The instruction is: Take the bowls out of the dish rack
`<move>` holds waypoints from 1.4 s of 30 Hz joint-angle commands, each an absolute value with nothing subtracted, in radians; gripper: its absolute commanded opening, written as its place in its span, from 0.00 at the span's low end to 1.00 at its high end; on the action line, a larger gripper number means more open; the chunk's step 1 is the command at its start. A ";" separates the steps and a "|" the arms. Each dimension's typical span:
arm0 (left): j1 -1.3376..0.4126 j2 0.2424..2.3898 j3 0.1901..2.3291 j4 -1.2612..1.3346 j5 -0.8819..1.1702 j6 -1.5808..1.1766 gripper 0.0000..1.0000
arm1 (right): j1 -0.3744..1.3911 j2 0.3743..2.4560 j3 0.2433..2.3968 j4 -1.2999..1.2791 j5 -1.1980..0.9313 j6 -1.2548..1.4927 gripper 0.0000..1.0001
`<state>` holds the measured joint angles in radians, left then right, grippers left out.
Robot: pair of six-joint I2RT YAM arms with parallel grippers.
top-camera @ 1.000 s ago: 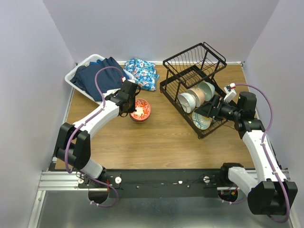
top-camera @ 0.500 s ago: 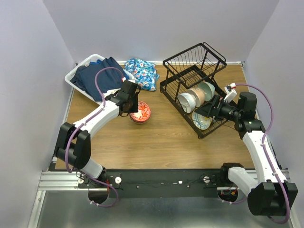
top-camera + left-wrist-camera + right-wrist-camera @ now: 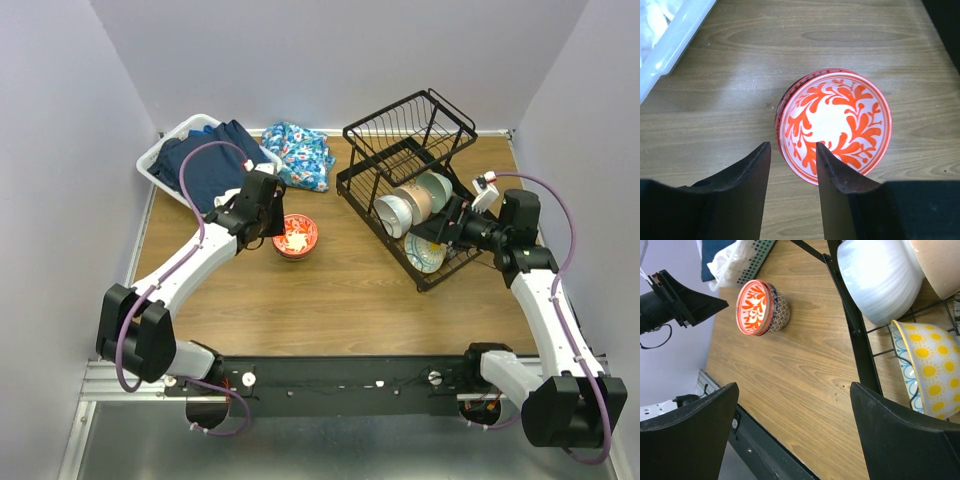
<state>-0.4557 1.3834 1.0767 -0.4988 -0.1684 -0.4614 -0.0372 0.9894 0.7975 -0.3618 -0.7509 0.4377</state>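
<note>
A red-orange floral bowl [image 3: 296, 235] [image 3: 835, 125] stands upright on the wooden table, nested in a patterned bowl [image 3: 779, 312]. My left gripper [image 3: 268, 218] [image 3: 792, 145] hovers over its left rim, open and holding nothing. The black wire dish rack [image 3: 408, 160] stands at the right with a white bowl [image 3: 392, 215] [image 3: 880, 277], a tan bowl [image 3: 415, 200] [image 3: 940, 265], a mint green bowl [image 3: 438, 187] and a yellow bowl with a teal rim [image 3: 425, 255] [image 3: 930, 370]. My right gripper [image 3: 445, 230] [image 3: 794, 385] is wide open beside the rack's near end, next to the yellow bowl.
A white laundry basket [image 3: 160, 155] [image 3: 670, 40] of dark blue clothes sits at the back left. A blue floral cloth [image 3: 298, 150] lies beside it. The rack's black frame bar [image 3: 850, 315] runs past my right fingers. Walls close in both sides.
My left gripper has opened partway and risen a little. The right arm has barely moved.
</note>
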 commanded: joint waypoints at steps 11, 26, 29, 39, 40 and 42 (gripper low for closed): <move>-0.434 1.102 0.876 -0.414 -0.198 -0.428 0.52 | -0.037 1.019 0.943 -0.534 -0.316 0.207 1.00; -0.431 0.618 0.558 -0.289 -0.192 -0.310 0.84 | -0.044 1.284 1.003 -0.439 -0.228 0.048 1.00; -0.431 0.612 0.554 -0.262 -0.209 -0.296 0.89 | -0.057 1.318 1.003 -0.425 -0.270 0.044 1.00; -0.431 0.618 0.557 -0.242 -0.187 -0.279 0.91 | -0.164 1.411 0.992 -0.397 -0.411 0.040 1.00; -0.431 0.618 0.558 -0.241 -0.187 -0.279 0.91 | -0.166 1.426 0.999 -0.400 -0.434 0.035 1.00; -0.431 0.617 0.558 -0.241 -0.187 -0.279 0.91 | -0.167 1.443 0.999 -0.402 -0.494 0.034 1.00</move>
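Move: The pink floral bowl, standing on edge in the dish rack, is about 11 cm ahead of the right hand, 10 cm to its right and 13 cm lower. At about that height, the yellow-dotted bowl is 7 cm ahead and 4 cm right, the white bowl 15 cm ahead and 3 cm left. From the left hand, the stacked bowls lie 4 cm ahead, 5 cm right, 9 cm below; the pink bowl lies 4 cm ahead, roughly 43 cm right, 7 cm below. Rightward and forward at first, then mostly down, the right hand passes over the yellow-dotted bowl to the pink floral bowl, about 17 cm in all; its wrist rolls some 30 degrees, left side dropping and fingers pointing more steeply down, jaws staying wide. The left hand backs away from the stacked bowls, also going left and up, about 10 cm, opening wide as its fingers tilt up towards level. ##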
